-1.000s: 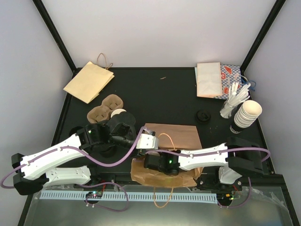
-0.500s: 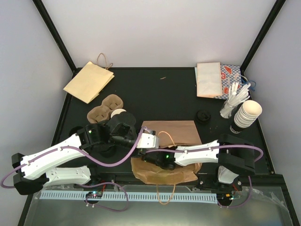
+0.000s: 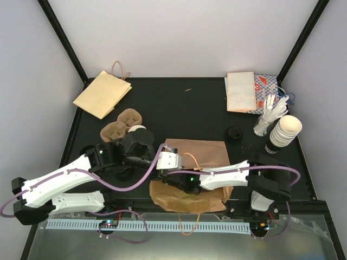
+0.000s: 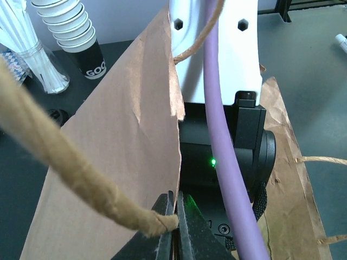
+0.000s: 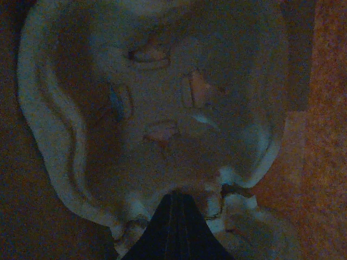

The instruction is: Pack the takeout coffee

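The takeout coffee, a small white paper cup (image 3: 137, 130), stands at the left against the brown cup carrier (image 3: 120, 125), with neither gripper near it. A brown paper bag (image 3: 203, 151) lies open in front of the arms. My left gripper (image 3: 168, 161) is shut on the bag's upper edge (image 4: 174, 197), right where the twine handle (image 4: 65, 157) is fixed, and holds that side up. My right arm reaches into the bag, so its gripper is hidden from above. In the dark inside, my right gripper (image 5: 176, 197) is shut, its tip against a pale moulded shape (image 5: 162, 108).
A tall stack of nested cups (image 3: 286, 130) and a holder of white straws (image 3: 269, 116) stand at the right edge. Near them lies a black lid (image 3: 234, 133). Paper sheets (image 3: 241, 91) lie at the back right, a flat paper bag (image 3: 103, 93) at the back left.
My right arm has slid further left, deeper into the bag, and the bag's upper panel has shifted a little. The left gripper has kept its hold in nearly the same place.
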Robot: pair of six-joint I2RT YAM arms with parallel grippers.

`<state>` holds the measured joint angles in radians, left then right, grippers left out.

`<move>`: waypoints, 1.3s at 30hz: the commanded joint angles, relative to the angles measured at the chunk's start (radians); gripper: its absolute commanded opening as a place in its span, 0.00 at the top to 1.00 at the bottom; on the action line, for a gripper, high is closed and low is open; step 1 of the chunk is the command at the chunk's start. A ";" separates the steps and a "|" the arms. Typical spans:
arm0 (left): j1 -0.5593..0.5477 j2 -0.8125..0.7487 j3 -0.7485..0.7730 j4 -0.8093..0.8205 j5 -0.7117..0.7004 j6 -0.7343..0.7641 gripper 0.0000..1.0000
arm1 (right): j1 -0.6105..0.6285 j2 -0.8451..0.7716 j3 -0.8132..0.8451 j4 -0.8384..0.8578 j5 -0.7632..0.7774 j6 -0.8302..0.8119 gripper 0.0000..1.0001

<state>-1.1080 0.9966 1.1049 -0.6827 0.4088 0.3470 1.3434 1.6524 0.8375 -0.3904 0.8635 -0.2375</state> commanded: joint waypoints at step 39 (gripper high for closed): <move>0.012 0.217 0.345 -0.082 -0.271 -0.147 0.98 | 0.046 -0.422 0.236 -0.328 -0.311 0.006 0.99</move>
<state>-1.1191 1.1454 1.3796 -0.6743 0.2050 0.2535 1.4155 1.3155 0.9939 -0.7406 0.6220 -0.2264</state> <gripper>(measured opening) 0.019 0.017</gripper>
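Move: The paper bag lies tipped towards me, and my empty right hand is inside it with the fingers shut. The cup carrier's middle is only about 2 cm ahead of them and 1 cm lower. Outside the bag, a black lid lies about 10 cm ahead and 22 cm right of that hand; a paper cup stands 8 cm ahead and 16 cm left. From my left hand, which already pinches the bag's rim by its handle, the carrier is some 12 cm ahead and 22 cm below. I ease my shut right fingers back off the carrier, about 4 cm towards the bag's mouth, then lift them steeply, some 8 cm, still inside the bag and tipping further down. My left hand keeps its pinch on the rim, at first almost in place, then hauls it up about 7 cm, forward 5 and a little to the right, turning counter-clockwise as it stands the bag up. ##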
